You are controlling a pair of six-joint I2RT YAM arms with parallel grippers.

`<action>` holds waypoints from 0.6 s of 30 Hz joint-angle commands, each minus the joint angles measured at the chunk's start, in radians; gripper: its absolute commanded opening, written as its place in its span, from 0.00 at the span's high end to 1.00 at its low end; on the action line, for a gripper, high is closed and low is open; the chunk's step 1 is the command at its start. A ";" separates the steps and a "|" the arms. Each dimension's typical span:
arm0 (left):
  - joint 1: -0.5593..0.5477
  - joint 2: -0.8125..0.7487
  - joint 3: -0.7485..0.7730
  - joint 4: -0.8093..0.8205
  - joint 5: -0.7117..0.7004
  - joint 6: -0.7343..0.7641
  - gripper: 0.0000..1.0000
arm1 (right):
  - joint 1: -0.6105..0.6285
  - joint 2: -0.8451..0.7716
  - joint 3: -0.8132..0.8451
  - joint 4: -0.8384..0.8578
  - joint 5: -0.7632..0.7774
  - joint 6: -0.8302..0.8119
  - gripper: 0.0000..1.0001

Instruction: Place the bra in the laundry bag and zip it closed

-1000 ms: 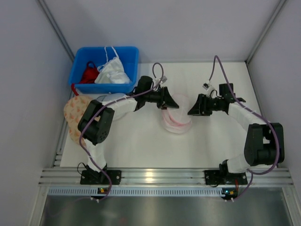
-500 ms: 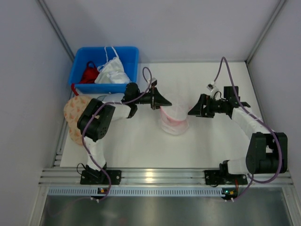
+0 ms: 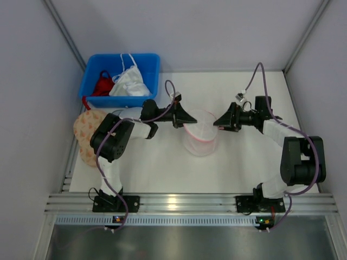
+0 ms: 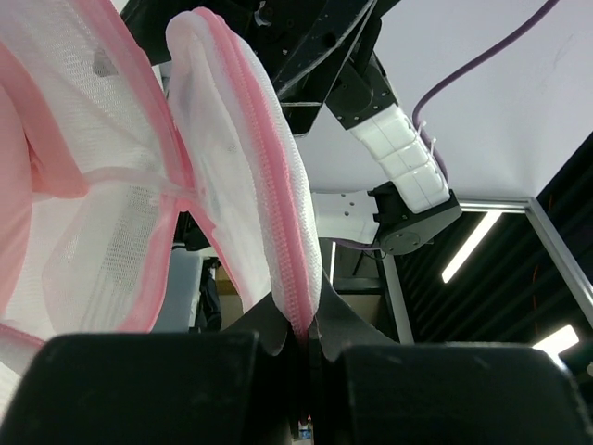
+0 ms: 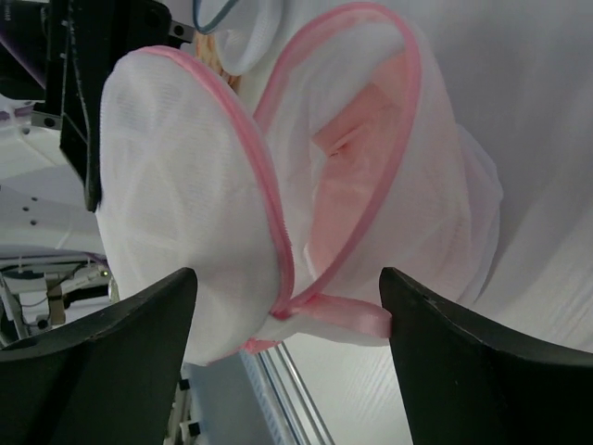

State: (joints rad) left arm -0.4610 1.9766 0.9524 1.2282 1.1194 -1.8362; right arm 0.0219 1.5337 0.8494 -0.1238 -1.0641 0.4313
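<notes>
The laundry bag [image 3: 200, 135], white mesh with pink rims, stands raised on the table between the two arms, its discs parted. My left gripper [image 3: 187, 119] is shut on the pink zip rim [image 4: 298, 297] of one disc. The bra [image 5: 371, 167] shows salmon-pink through the mesh inside the bag [image 5: 185, 185], and at the left edge of the left wrist view [image 4: 11, 204]. My right gripper [image 5: 287, 278] is open at the bag's right side [image 3: 219, 122]. Its fingers [image 5: 102, 343] straddle the pink tab [image 5: 338, 315] where the discs join; whether they touch it I cannot tell.
A blue bin [image 3: 152, 67] at the back left holds a red garment [image 3: 103, 85] and a white garment [image 3: 130, 82]. A beige orange-patterned pouch [image 3: 85, 130] lies at the table's left edge. A dark-rimmed mesh disc [image 5: 243, 37] lies left of the bag.
My left gripper has shut on the bag's rim and lifted that side. My right gripper has opened wide beside the bag, which now stands more upright.
</notes>
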 commanded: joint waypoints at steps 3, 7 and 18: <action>-0.004 0.021 -0.001 0.165 0.007 -0.029 1.00 | 0.007 -0.001 -0.061 0.240 -0.106 0.139 0.26; -0.004 0.034 -0.010 0.166 0.002 -0.021 1.00 | 0.019 -0.009 -0.079 0.256 -0.131 0.162 0.37; 0.028 0.103 0.080 0.107 0.017 0.103 1.00 | 0.023 0.000 -0.026 0.017 -0.180 -0.014 0.87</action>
State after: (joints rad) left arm -0.4564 2.0750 0.9821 1.2564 1.1603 -1.8217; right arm 0.0349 1.5349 0.7692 -0.0414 -1.1748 0.4900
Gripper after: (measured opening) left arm 0.034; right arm 0.171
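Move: The seam where the laundry bag's two pink rims meet lies just in front of the open right fingertips, about 3 cm left, 1 cm back and some 1 cm lower. The bra inside the bag is around 8 cm left, 2 cm back and 7 cm below that hand. From the left hand, already pinching the zipper rim, the seam is roughly 8 cm right, 1 cm back and 4 cm down; the bag's body sits about 3 cm right, 5 cm back and 10 cm below. Back by about 2.5 cm and slightly left goes the right hand, onto the seam end of the laundry bag, its fingers closing from wide open to nearly shut and pinching the mesh and pink edge there. Meanwhile the left hand keeps its pinch on the zipper rim and lowers it some 3 cm, almost straight down, with hardly any turn. ##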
